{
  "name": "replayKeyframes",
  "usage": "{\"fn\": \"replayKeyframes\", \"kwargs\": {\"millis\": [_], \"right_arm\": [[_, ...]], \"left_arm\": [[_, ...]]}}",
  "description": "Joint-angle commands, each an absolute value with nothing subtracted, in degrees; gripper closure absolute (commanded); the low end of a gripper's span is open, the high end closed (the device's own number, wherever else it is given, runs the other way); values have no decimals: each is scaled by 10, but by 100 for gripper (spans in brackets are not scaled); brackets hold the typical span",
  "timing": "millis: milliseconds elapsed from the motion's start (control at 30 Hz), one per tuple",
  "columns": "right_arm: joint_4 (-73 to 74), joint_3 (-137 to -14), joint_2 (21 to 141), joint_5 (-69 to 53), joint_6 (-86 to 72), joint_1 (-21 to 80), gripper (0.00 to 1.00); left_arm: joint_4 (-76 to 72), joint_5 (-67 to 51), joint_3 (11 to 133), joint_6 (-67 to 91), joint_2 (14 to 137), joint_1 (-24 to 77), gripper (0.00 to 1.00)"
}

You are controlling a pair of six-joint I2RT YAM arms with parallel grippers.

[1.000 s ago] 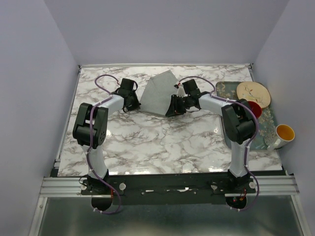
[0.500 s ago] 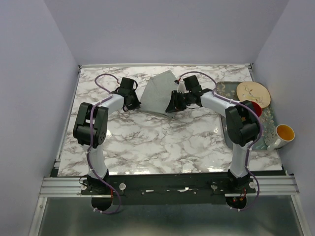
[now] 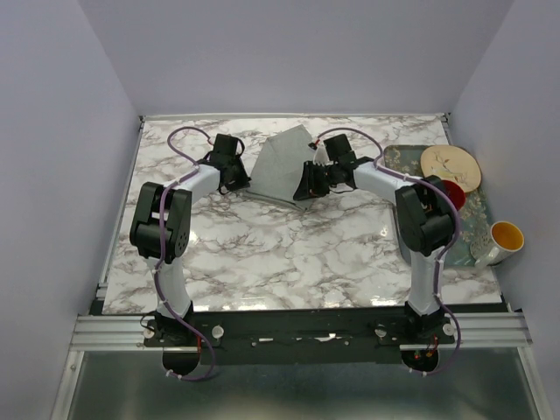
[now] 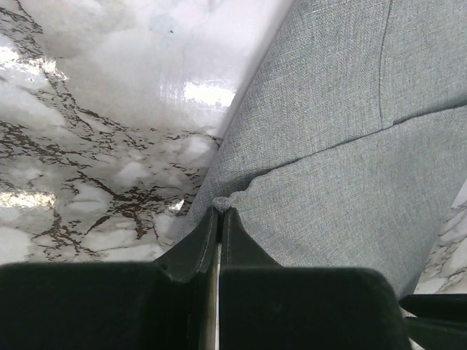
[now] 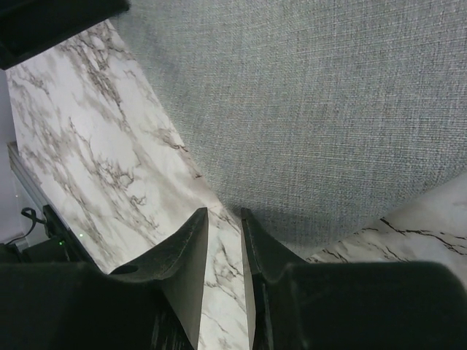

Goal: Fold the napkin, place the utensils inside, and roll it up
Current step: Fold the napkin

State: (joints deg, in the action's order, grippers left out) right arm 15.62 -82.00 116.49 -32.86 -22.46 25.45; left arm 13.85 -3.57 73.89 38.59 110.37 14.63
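The grey-green napkin [image 3: 280, 164] lies partly folded at the far middle of the marble table, with a fold line crossing it [image 4: 343, 146]. My left gripper [image 3: 245, 179] is at its left edge, shut on a small bunched bit of the napkin's hem [image 4: 220, 210]. My right gripper [image 3: 306, 188] sits low at the napkin's near right edge. It is open, and only bare marble shows between its fingers [image 5: 224, 211], with the cloth [image 5: 314, 109] just ahead of the tips. I cannot make out the utensils.
A floral grey tray [image 3: 477, 226] stands at the right edge, holding a round wooden plate [image 3: 450, 166] and a red bowl [image 3: 452, 192]. A white mug with a yellow inside [image 3: 505, 238] sits at its near right. Walls enclose the table on three sides.
The right gripper has moved a little toward the far side along the napkin's right edge. The napkin's outline has barely changed. The left gripper has barely shifted.
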Motion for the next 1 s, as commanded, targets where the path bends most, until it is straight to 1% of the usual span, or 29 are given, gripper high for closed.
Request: {"fn": "replayKeyframes", "kwargs": {"millis": [0, 367, 433, 467, 500, 533, 567, 600, 633, 667, 700, 733, 800, 867, 933, 967], "right_arm": [[144, -807, 1193, -337, -226, 258, 68], [149, -808, 1187, -311, -190, 260, 67], [168, -819, 1182, -299, -176, 266, 67], [177, -824, 1179, -289, -159, 272, 65], [187, -841, 1175, -276, -150, 282, 64], [204, -847, 1169, -248, -143, 288, 62], [215, -857, 1158, -235, -128, 294, 58], [227, -873, 1151, -220, -118, 300, 55], [247, -881, 1146, -184, -107, 312, 53], [256, -887, 1136, -163, -86, 316, 47], [262, -889, 1129, -142, -78, 322, 44], [265, -887, 1122, -110, -68, 327, 42], [265, -880, 1101, -78, -33, 331, 38], [246, -859, 1087, -34, 29, 351, 37], [226, -846, 1076, 26, 69, 378, 35], [222, -838, 1075, 28, 111, 385, 33]], "left_arm": [[133, -41, 743, 387, 1112, 143, 95], [158, -24, 752, 376, 1115, 141, 93], [162, -24, 752, 378, 1114, 139, 88], [163, -25, 754, 377, 1114, 140, 86], [165, -21, 755, 376, 1110, 140, 80], [168, -18, 757, 374, 1101, 140, 77], [177, -12, 761, 373, 1096, 140, 72], [182, -5, 763, 373, 1090, 140, 64], [184, -6, 763, 374, 1076, 140, 60], [189, -7, 764, 375, 1068, 140, 58], [192, -6, 764, 377, 1060, 141, 52], [196, -7, 763, 381, 1042, 140, 38], [217, -4, 766, 386, 1019, 140, 13], [235, 14, 757, 397, 977, 140, 10], [236, 15, 742, 411, 924, 140, 10], [239, 21, 723, 426, 906, 139, 10]]}}
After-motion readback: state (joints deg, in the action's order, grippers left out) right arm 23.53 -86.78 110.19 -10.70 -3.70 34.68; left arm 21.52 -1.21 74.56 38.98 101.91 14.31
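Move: At the left fingertips, within about 1 cm below the hand point, is the folded napkin's near left corner; the near right corner lies some 16 cm to that hand's right and 5 cm back. From the right hand this near right corner is about 3 cm below, 2 cm right and 1 cm back. The near left corner is roughly 14 cm left and 4 cm ahead, the far corner some 19 cm straight ahead. Dipping about 3 cm over the near right corner, the half-open right hand pauses low, then opens wider and lifts some 7 cm, rolling about 30 degrees with its fingers turning steeper down. The left hand holds nearly still with its shut tips at the near left corner, then spreads wide, lets the cloth go and springs up about 5 cm, drifting slightly back and left. ##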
